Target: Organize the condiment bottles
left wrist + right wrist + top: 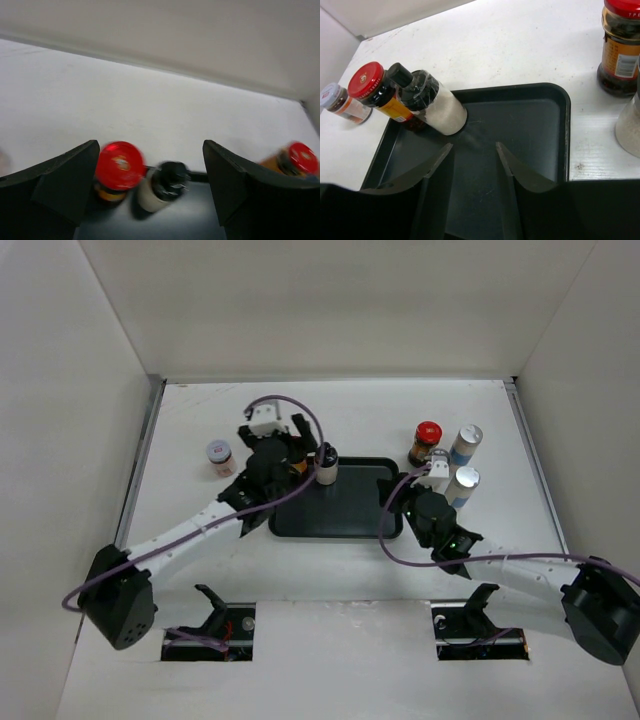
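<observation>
A black-capped white bottle [327, 465] stands at the back left of the black tray [340, 520]. Beside it is a red-capped jar [372, 87]. My left gripper [151, 150] is open just above them, with the red-capped jar [119, 165] by its left finger and the black-capped bottle [165, 184] between the fingers, neither gripped. My right gripper [474, 146] hangs open over the tray floor [530, 125] with nothing in it. On the table to the right stand another red-capped jar [426, 443] and two silver-capped cylinders [466, 444] [462, 485]. A pale-lidded jar [219, 456] stands left of the tray.
White walls close in the table at the back and on both sides. The right arm's cable [395, 540] loops over the tray's right end. The right-hand jar [620, 45] and a cylinder [630, 125] stand close to the tray's right rim.
</observation>
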You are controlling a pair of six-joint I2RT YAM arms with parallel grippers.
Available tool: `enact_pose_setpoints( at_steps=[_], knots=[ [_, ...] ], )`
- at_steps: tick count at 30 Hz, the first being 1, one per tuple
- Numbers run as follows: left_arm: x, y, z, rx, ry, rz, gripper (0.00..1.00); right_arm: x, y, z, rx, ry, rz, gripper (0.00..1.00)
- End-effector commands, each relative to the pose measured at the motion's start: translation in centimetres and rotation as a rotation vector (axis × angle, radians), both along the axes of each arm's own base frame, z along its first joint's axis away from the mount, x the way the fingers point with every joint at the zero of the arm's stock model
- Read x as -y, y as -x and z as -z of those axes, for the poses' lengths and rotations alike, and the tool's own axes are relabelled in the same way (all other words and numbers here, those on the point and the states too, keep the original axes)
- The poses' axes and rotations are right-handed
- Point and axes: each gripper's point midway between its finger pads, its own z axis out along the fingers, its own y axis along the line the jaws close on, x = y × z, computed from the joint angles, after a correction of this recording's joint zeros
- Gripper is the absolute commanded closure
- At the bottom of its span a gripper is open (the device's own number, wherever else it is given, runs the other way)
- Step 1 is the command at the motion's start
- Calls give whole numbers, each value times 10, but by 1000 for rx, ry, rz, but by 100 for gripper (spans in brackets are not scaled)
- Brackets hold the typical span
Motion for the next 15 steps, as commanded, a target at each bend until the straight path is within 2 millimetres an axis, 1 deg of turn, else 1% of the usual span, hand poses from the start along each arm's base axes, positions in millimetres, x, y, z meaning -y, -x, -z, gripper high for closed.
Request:
enact_pose_setpoints(
  at_steps=[1,2,3,5,6,7,9,12,15],
  knots=[
    [-84,-9,16,-63,-29,-225,14,-3,-4,-11,31,-34,4,50],
    [-106,-12,26,-101,-36,-270,14,-4,-4,-11,31,-38,2,44],
    [-120,-15,34,-135,-22,-295,13,-4,-4,-11,33,-40,2,37],
    [-145,-24,52,-194,-1,-329,13,-5,-5,-10,37,-43,2,27],
    [-153,-28,61,-222,5,-338,13,-5,-4,-9,35,-43,-1,23],
    [-160,-31,68,-242,12,-350,12,-5,-4,-9,37,-42,-3,19],
    [-170,-39,83,-279,14,-366,12,-5,-4,-10,38,-42,-5,14],
    [-178,-49,100,-329,-8,-387,12,-7,-3,-9,34,-48,-15,12],
    [-191,-53,109,-349,-14,-431,13,-8,-2,-11,37,-46,-25,9]
  ],
)
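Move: The white-lidded bottle stands about 20 cm to the left gripper's left, some 5 cm farther out and 16 cm below it. Almost under this gripper, 15 cm down in the tray, is the red-lidded jar, about 4 cm ahead and 1 cm left; the black-capped bottle is 3 cm ahead and 7 cm right. From the right gripper, the white-lidded bottle lies some 42 cm left, 11 cm ahead and 6 cm lower. Swing the left gripper fast to the left, about 19 cm and slightly forward, away from the tray's two bottles towards the white-lidded one, then sink some 12 cm above it. Turn the hand counter-clockwise and tip the fingers down, each by a bit over 20 degrees, keeping them wide open and touching nothing yet. Hold the right gripper over the tray and open its half-closed fingers wide. ##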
